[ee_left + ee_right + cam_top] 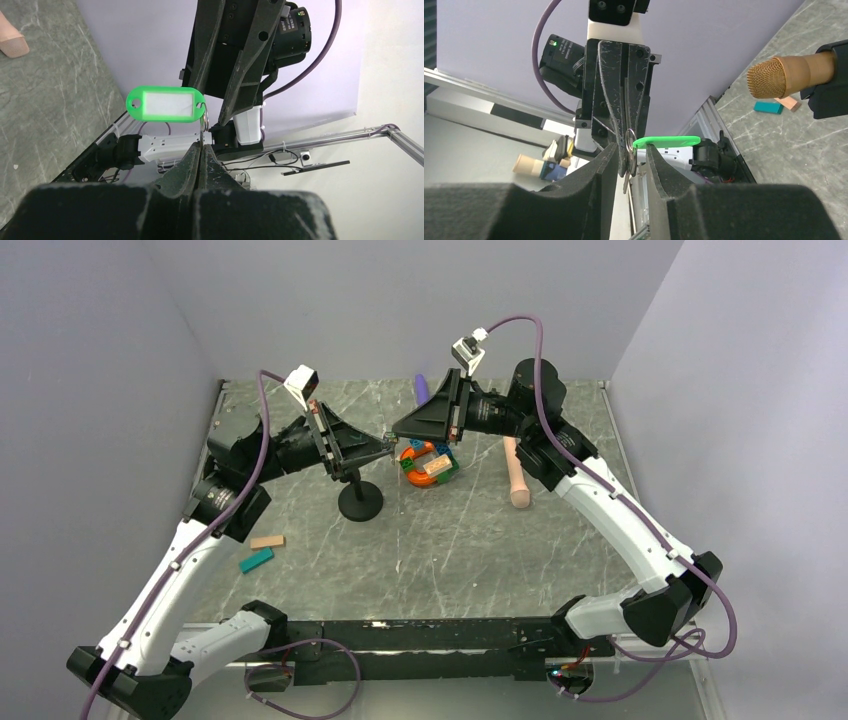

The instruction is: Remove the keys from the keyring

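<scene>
The green key tag (165,104) hangs from the thin silvery keyring (204,120), held up above the table. My left gripper (200,148) is shut on the ring's lower edge. In the right wrist view the tag (667,142) shows edge-on, sticking out to the right of the ring (630,136). A thin silvery piece (625,184) hangs below the ring. My right gripper (630,150) is open, with its jaws on either side of the ring and the left fingertips. In the top view the left gripper (384,446) and the right gripper (397,433) meet tip to tip at mid-table.
A black round-based stand (360,502) with a gold-headed microphone (769,77) is just below the grippers. A pile of coloured toy blocks (430,462) lies to the right of the stand. A peach cylinder (517,475) lies at the right. Teal (256,560) and tan (267,541) blocks lie at the left.
</scene>
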Tool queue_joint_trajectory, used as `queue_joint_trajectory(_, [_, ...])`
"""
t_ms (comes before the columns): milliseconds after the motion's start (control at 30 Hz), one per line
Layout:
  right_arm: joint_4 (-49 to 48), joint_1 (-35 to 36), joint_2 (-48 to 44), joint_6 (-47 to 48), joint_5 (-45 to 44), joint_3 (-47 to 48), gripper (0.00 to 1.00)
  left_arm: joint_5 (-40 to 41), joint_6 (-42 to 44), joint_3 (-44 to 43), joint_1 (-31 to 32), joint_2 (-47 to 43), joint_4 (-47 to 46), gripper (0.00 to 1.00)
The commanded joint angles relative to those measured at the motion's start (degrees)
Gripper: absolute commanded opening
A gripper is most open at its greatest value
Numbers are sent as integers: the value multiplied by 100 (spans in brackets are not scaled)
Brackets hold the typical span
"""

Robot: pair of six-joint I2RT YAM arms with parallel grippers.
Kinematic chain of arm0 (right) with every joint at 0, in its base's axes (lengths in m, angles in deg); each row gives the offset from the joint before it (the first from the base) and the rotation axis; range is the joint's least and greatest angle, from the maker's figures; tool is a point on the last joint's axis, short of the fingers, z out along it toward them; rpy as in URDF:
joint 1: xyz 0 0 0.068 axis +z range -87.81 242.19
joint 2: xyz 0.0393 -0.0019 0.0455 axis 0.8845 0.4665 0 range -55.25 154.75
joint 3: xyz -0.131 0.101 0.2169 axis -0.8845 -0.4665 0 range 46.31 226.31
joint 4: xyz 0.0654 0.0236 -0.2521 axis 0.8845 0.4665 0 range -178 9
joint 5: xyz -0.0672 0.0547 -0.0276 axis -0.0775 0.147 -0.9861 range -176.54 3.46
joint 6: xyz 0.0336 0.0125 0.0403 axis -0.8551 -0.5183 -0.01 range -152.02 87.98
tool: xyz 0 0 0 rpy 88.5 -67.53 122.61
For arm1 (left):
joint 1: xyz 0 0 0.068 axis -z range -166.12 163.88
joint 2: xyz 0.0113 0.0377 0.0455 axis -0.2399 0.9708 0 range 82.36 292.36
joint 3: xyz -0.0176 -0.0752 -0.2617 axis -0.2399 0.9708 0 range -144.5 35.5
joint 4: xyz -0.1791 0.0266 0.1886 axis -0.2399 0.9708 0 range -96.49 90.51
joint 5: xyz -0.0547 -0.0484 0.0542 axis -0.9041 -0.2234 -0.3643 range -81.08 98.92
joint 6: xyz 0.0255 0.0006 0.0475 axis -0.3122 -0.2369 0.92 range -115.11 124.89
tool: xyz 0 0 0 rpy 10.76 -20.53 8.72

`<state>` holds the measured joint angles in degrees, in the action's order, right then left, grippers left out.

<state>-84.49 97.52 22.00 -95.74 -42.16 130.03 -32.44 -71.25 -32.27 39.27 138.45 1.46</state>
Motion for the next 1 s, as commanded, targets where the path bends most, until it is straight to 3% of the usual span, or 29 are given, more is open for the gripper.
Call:
queue_joint_trajectory(0, [-324,18,-34,-120,26,213,30,-129,132,-226,17,-90,-148,0])
queue_joint_trajectory(833, [-482,26,58,-89,106,146,11,-153,366,-400,48,115,157,0])
queue_joint_trajectory(967, [-519,19,52,-69,147,144,0,-143,402,-413,53,130,217,0])
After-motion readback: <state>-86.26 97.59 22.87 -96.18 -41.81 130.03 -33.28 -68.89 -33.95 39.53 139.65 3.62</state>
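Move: The keyring's metal ring lies between the right fingertips, level with them and about 1 cm to the left. From the left hand it is some 2 cm ahead and 1 cm right. The green tag hangs from it, middle about 4 cm below the right hand. The microphone head stands roughly 12 cm left of the right hand, 8 cm ahead and 19 cm lower; the toy block ring is about 20 cm ahead, 7 cm right and 42 cm down. Right fingers shut from a third open, pinching the ring beside the tag; left keeps its hold, both nearly still. ##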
